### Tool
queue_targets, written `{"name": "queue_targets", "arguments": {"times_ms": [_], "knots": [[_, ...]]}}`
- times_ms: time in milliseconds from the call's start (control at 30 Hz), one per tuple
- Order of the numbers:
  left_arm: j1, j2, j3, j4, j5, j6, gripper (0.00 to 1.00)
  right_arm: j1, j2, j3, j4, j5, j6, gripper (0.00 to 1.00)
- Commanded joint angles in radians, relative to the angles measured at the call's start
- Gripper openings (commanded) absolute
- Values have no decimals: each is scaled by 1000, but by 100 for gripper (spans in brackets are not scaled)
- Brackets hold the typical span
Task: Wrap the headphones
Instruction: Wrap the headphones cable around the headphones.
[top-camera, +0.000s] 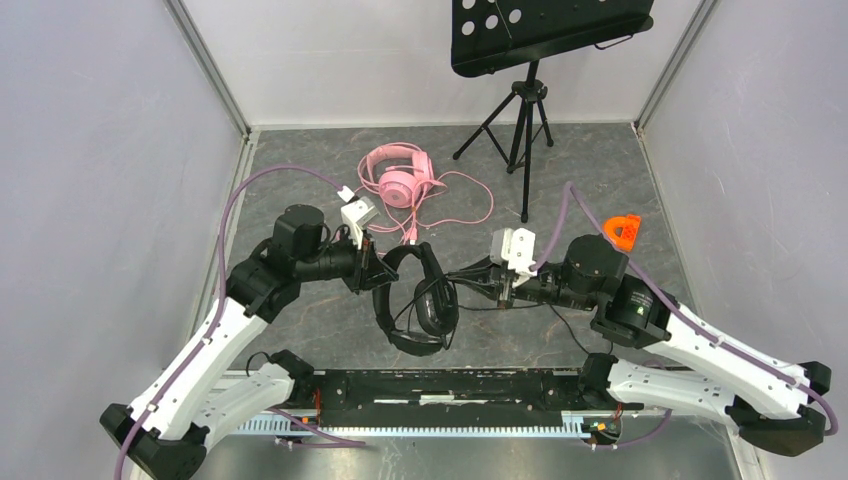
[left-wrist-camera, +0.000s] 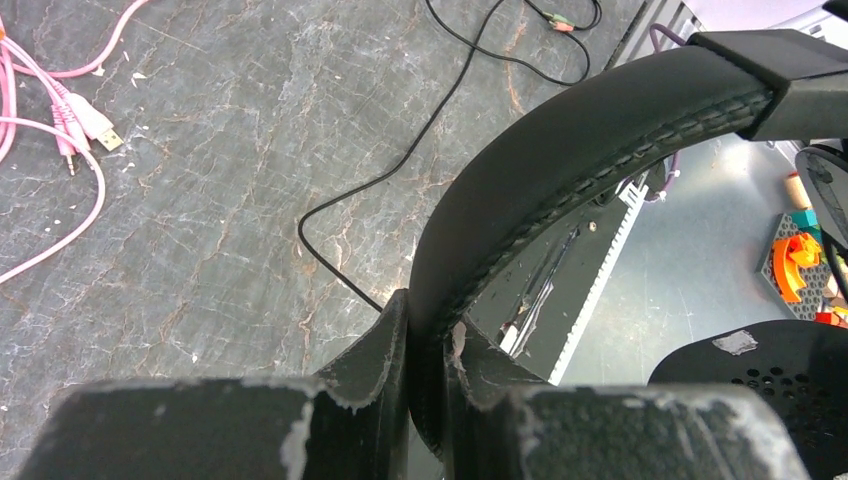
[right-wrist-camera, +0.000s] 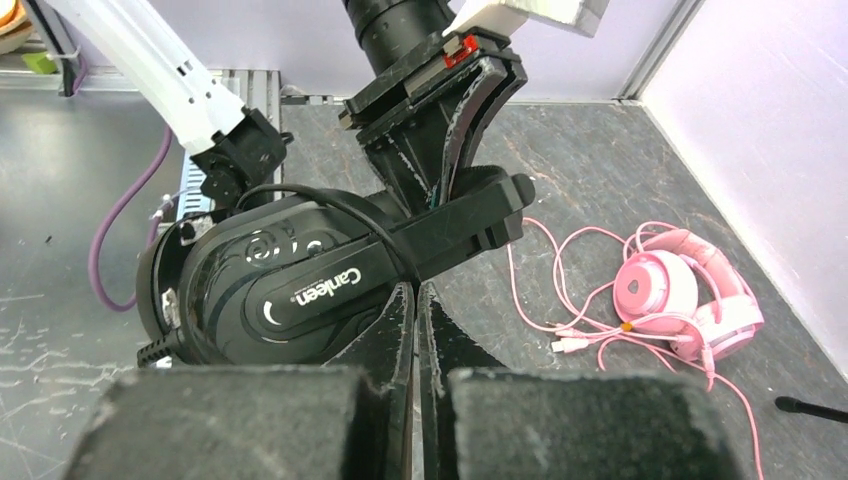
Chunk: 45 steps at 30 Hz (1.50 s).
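Note:
The black headphones (top-camera: 420, 300) hang high above the table between my arms. My left gripper (top-camera: 378, 268) is shut on their padded headband (left-wrist-camera: 560, 150), which runs up out of the jaws (left-wrist-camera: 428, 310). My right gripper (top-camera: 503, 290) is shut right beside the earcup (right-wrist-camera: 290, 280). The thin black cable (right-wrist-camera: 330, 205) curves over the cup and ends at the closed fingertips (right-wrist-camera: 416, 290), apparently pinched there. More black cable (left-wrist-camera: 400, 170) trails over the table. The pink headphones (top-camera: 398, 175) (right-wrist-camera: 680, 295) lie at the back, with their pink cable (top-camera: 470, 200) looped loosely beside them.
A black music stand on a tripod (top-camera: 525, 110) stands at the back right. A small orange plastic piece (top-camera: 624, 230) lies at the right, behind my right arm. White walls close in three sides. A black rail (top-camera: 450, 385) runs along the near edge.

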<state>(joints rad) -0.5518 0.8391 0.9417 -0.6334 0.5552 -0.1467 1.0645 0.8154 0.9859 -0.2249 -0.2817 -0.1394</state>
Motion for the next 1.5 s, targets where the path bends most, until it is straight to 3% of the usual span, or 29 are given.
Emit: {"name": "queue_targets", "arguments": {"times_ms": [0,233,400,600,800,1000,1067,1233,1367,1467], "knots": [[-5,28,36,31,60,50,2,-1,16,28,89,83,19,0],[-11,18,10,52,92,71,2,-1,84,53,68,166,23,0],[-11,15,1,121,88,-42,2,-1,98,38,74,225,36,4],[-12,1,-25,246,-20,-279,2,-1,47,2,100,269,86,29],[-11,-17,-14,337,-106,-422,2,-1,-56,-88,153,328,104,55],[-11,-22,38,349,-216,-535,2,-1,-231,-243,340,287,82,64],[-11,-23,56,339,-264,-551,2,-1,-250,-295,390,205,40,67],[-12,-14,90,347,-301,-590,2,-1,-173,-389,502,51,-58,71],[-11,-26,80,384,-302,-653,2,0,-124,-515,776,-20,-101,79],[-11,-37,77,402,-309,-684,2,0,-71,-592,956,-28,-159,79]]}}
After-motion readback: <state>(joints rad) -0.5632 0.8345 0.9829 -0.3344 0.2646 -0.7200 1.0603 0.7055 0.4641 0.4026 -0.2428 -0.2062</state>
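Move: My right fingertips are shut on the cable beside the black earcup, whose middle is about 3 cm back, 2 cm left and 3 cm lower. The left fingertips on the headband are some 8 cm left, level fore-and-aft and about 6 cm lower. The pink plug is roughly 16 cm ahead, 7 cm left; the pink headphones 30 cm ahead, 10 cm left, both over 30 cm below. From my left hand the earcup is about 6 cm right, 3 cm back and 5 cm higher. With my right fingers still shut on the cable, I carry it about 4 cm forward along the earcup, dipping slightly, then open wide and back out to the right. I then swing back left and sink some 7 cm to bring the open fingers around the hanging cable. My left hand keeps its grip on the headband, lifting it about 8 cm, moving forward 5 cm and turning some 25 degrees counter-clockwise while its fingertips tilt up. ##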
